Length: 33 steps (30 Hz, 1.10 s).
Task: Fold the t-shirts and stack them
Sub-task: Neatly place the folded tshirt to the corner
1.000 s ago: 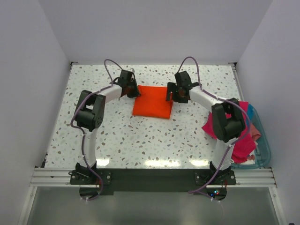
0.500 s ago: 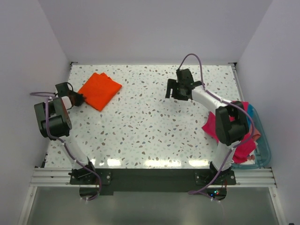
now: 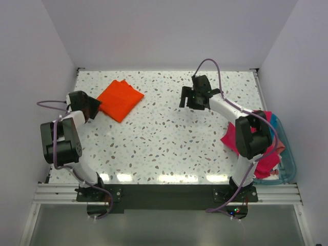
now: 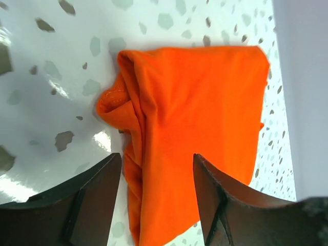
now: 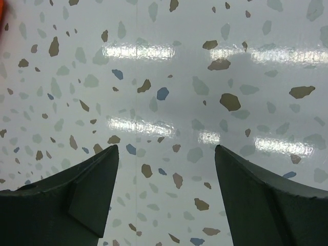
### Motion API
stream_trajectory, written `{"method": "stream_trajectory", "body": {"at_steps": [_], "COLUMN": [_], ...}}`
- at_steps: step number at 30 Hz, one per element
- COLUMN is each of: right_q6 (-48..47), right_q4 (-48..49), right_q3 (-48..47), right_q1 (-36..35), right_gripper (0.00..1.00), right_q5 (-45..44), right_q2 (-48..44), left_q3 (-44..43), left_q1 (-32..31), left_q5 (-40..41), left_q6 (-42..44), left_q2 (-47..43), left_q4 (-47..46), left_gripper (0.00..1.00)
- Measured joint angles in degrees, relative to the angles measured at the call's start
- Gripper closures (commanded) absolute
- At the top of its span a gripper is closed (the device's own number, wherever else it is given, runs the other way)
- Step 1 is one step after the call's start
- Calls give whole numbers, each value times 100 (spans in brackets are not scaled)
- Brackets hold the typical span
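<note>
A folded bright orange t-shirt (image 3: 120, 100) lies flat on the speckled table at the far left; in the left wrist view the orange t-shirt (image 4: 205, 113) has a bunched fold along its left side. My left gripper (image 3: 95, 107) is at the shirt's left corner. Its jaws stand open (image 4: 156, 166) over the cloth's near edge, gripping nothing. My right gripper (image 3: 185, 98) hovers open at the far middle, with only bare table between its fingers (image 5: 166, 151). Magenta-pink and paler pink t-shirts (image 3: 264, 154) are heaped at the right edge, partly hidden by the right arm.
A teal plastic bin (image 3: 288, 166) holds the pink heap at the table's right edge. White walls close in the table at the back and on both sides. The left arm's elbow (image 3: 61, 143) folds back over the left edge.
The left arm dragged the orange t-shirt from the far middle to the far left, then its jaws opened and let the cloth go. The right gripper stayed open and hardly moved.
</note>
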State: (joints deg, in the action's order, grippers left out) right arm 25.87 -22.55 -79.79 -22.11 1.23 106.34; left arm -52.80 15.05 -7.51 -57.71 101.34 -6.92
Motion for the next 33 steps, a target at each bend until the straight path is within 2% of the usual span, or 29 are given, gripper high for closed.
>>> {"method": "stream_trajectory", "body": {"at_steps": [5,8,11,16,19,25,33], "right_q6": [-2,-4,-13,-52,-85,-153,-157], "right_q4": [-7,-15,-15,-52,-59,-68,-59], "right_q3": [0,0,0,-114,-175,-175,-175], "right_q1": [-35,-35,-37,-39,-39,-39,-39], "right_gripper": [21,21,20,20,20,20,20], "right_q5": [4,7,4,7,7,4,7], "right_q2": [-2,-39,-144,-262,-264,-264,-310], "left_q3": [-37,-273,-734,-2205,-2741,-2935,-3123], "left_q1": [-107,-361,-763,-1679,-2098,-2647,-2900], "left_q5": [977,1609,1893,2004,1923,1930,2205], "left_q6": [474,1012,1794,3285,3967,4811,5139], "left_q2": [-1073,-1550,-1613,-592,162,1182,1569], "left_q4": [741,1110,1250,1663,2068,2962,3322], "left_gripper": [23,21,21,20,18,17,17]}}
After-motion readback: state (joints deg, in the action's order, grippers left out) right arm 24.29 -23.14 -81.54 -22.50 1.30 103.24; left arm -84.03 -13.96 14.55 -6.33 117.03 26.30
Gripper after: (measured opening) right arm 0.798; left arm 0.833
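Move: The folded orange t-shirt lies just under and to the right of the left hand, its middle about 10 cm to the hand's right, 2 cm ahead and 3 cm below; the hand is over its left corner. The shirt's near-right edge runs about 16 cm right and 1 cm back of this hand, while the table's far-left corner is some 17 cm ahead and 9 cm left. From the right hand the shirt's middle lies roughly 32 cm left, 2 cm ahead and 8 cm below. The left fingertips end close over or on the t-shirt beside its near-right edge, one finger over the cloth and one at the edge. From the left corner that hand rises about 14 cm, arcs forward and right across the shirt, then sinks steeply, some 13 cm to the right overall. It turns about 55 degrees clockwise, its left side rolls up, and the already parted fingers open wider. The right hand rises about 3 cm. ##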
